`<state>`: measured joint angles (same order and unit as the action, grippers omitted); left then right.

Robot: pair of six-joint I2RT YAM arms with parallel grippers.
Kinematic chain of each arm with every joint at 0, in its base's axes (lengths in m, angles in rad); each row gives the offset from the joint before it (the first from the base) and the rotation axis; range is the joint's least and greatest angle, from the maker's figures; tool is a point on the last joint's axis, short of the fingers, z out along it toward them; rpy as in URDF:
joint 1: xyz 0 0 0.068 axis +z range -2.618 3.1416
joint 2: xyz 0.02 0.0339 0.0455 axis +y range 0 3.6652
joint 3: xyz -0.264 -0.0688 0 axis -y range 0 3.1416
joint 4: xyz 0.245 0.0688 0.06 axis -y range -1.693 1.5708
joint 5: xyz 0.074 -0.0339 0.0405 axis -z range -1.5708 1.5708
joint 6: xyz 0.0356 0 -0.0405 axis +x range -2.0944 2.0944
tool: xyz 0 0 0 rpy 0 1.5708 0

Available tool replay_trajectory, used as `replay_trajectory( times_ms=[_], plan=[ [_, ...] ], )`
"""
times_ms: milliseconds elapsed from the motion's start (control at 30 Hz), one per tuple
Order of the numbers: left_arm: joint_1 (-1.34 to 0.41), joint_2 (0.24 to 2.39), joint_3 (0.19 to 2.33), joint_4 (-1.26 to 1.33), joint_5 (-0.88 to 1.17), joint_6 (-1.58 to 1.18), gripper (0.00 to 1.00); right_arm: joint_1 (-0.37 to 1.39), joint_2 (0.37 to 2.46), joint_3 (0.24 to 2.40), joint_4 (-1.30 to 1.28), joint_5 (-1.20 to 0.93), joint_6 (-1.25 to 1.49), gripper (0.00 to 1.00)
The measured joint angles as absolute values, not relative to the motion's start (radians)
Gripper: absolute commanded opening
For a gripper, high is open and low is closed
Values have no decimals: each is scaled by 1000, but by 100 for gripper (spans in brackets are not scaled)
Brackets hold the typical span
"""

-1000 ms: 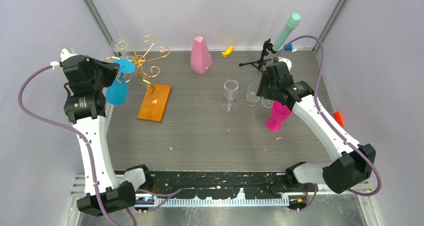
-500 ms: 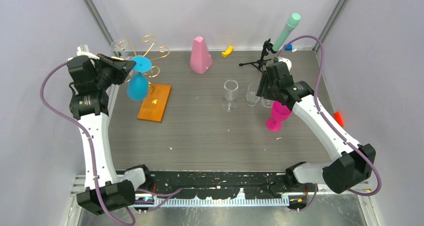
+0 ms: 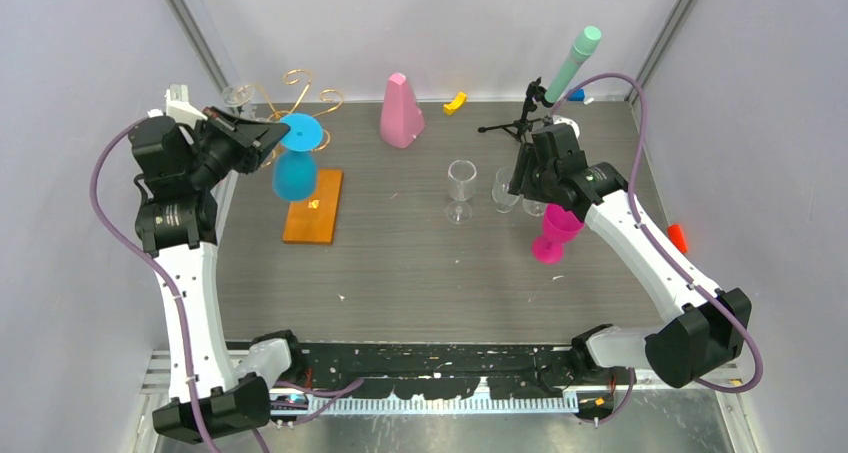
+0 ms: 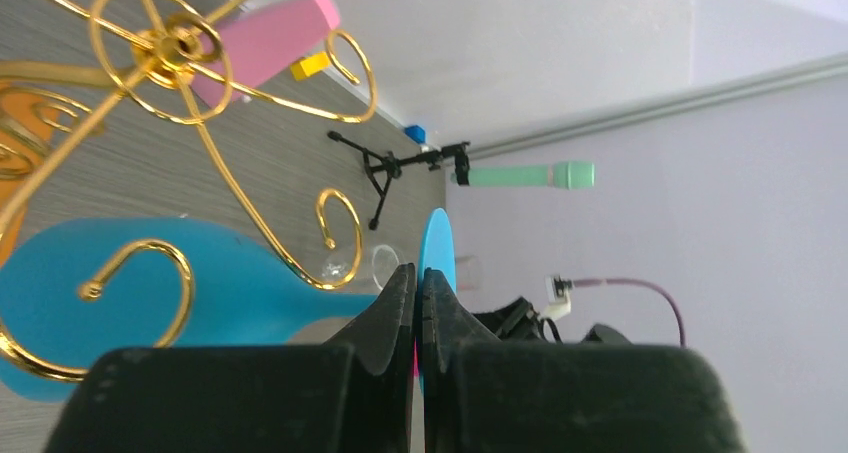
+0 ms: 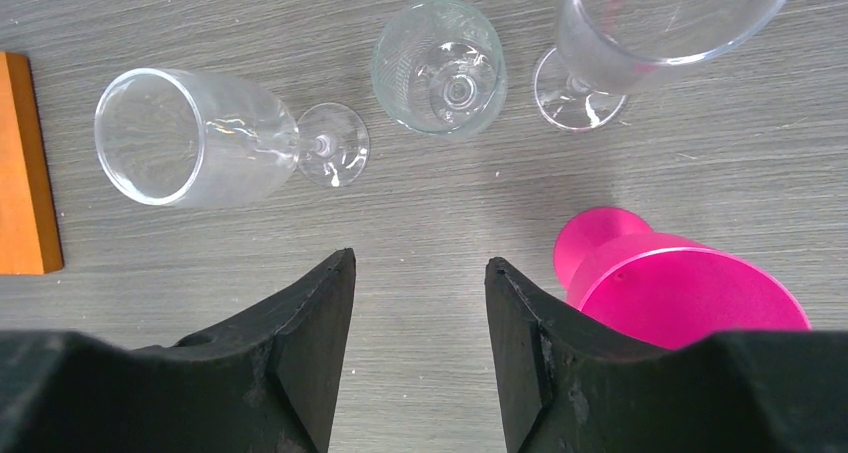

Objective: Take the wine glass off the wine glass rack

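A blue wine glass hangs foot-up above the wooden base of the wine glass rack, whose gold wire arms curl just behind it. My left gripper is shut on the edge of the glass's round foot. In the left wrist view the blue bowl lies behind gold curls of the rack; whether it touches a wire I cannot tell. A clear glass hangs at the rack's far left. Over the table at the right, my right gripper stands open and holds nothing.
A pink glass stands just below the right gripper, with three clear glasses nearby. A pink cone, a yellow piece and a black tripod with a mint tube stand along the back.
My left arm has swung right and carried the blue glass from the rack's left side to above the wooden base. The right arm has stayed in place, jaws barely wider.
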<state>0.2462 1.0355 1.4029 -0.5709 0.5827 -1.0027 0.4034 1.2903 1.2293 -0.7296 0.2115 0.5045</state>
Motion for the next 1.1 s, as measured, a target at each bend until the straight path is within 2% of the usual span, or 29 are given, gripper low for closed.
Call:
replay_trajectory(
  times_ms=[267, 467, 567, 733, 933, 1100],
  plan=[
    [207, 1020, 1408, -568, 717, -1000, 0, 403, 1295, 1230, -721, 136, 519, 61],
    [176, 1022, 1369, -337, 880, -1153, 0, 402, 1300, 1206, -611, -65, 554, 80],
    [161, 1040, 1318, -139, 933, -1287, 0, 403, 1294, 1140, -454, -217, 617, 88],
    [100, 1107, 1283, 97, 946, -1467, 0, 433, 1269, 991, -70, -402, 840, 94],
    [7, 1157, 1282, 283, 931, -1621, 0, 486, 1268, 915, 372, -463, 1087, 96],
    [-30, 1159, 1268, 394, 881, -1721, 0, 527, 1271, 915, 620, -458, 1198, 96]
  ],
)
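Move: The blue wine glass already hangs upside down by its foot from the left fingers, its middle about 8 cm below them and 3 cm to the right; the open right gripper waits roughly 44 cm right and 21 cm lower. The rack's hub is some 4 cm ahead, 4 cm left and 10 cm below. From the right hand, the blue glass lies around 41 cm left, level fore and aft, 13 cm above; the tall clear glass 11 cm left, 1 cm ahead, and the magenta glass 8 cm right, 9 cm back, both about 11 cm below. The blue wine glass, still pinched by its foot, goes right and up, about 12 cm and 10 cm, away from the rack as the left hand swings clockwise and tilts the bowl towards the right hand. To meet it the right hand sweeps left, then climbs steeply too (nearly 20 cm each), rolling its left side up, turning counter-clockwise and opening almost fully. ##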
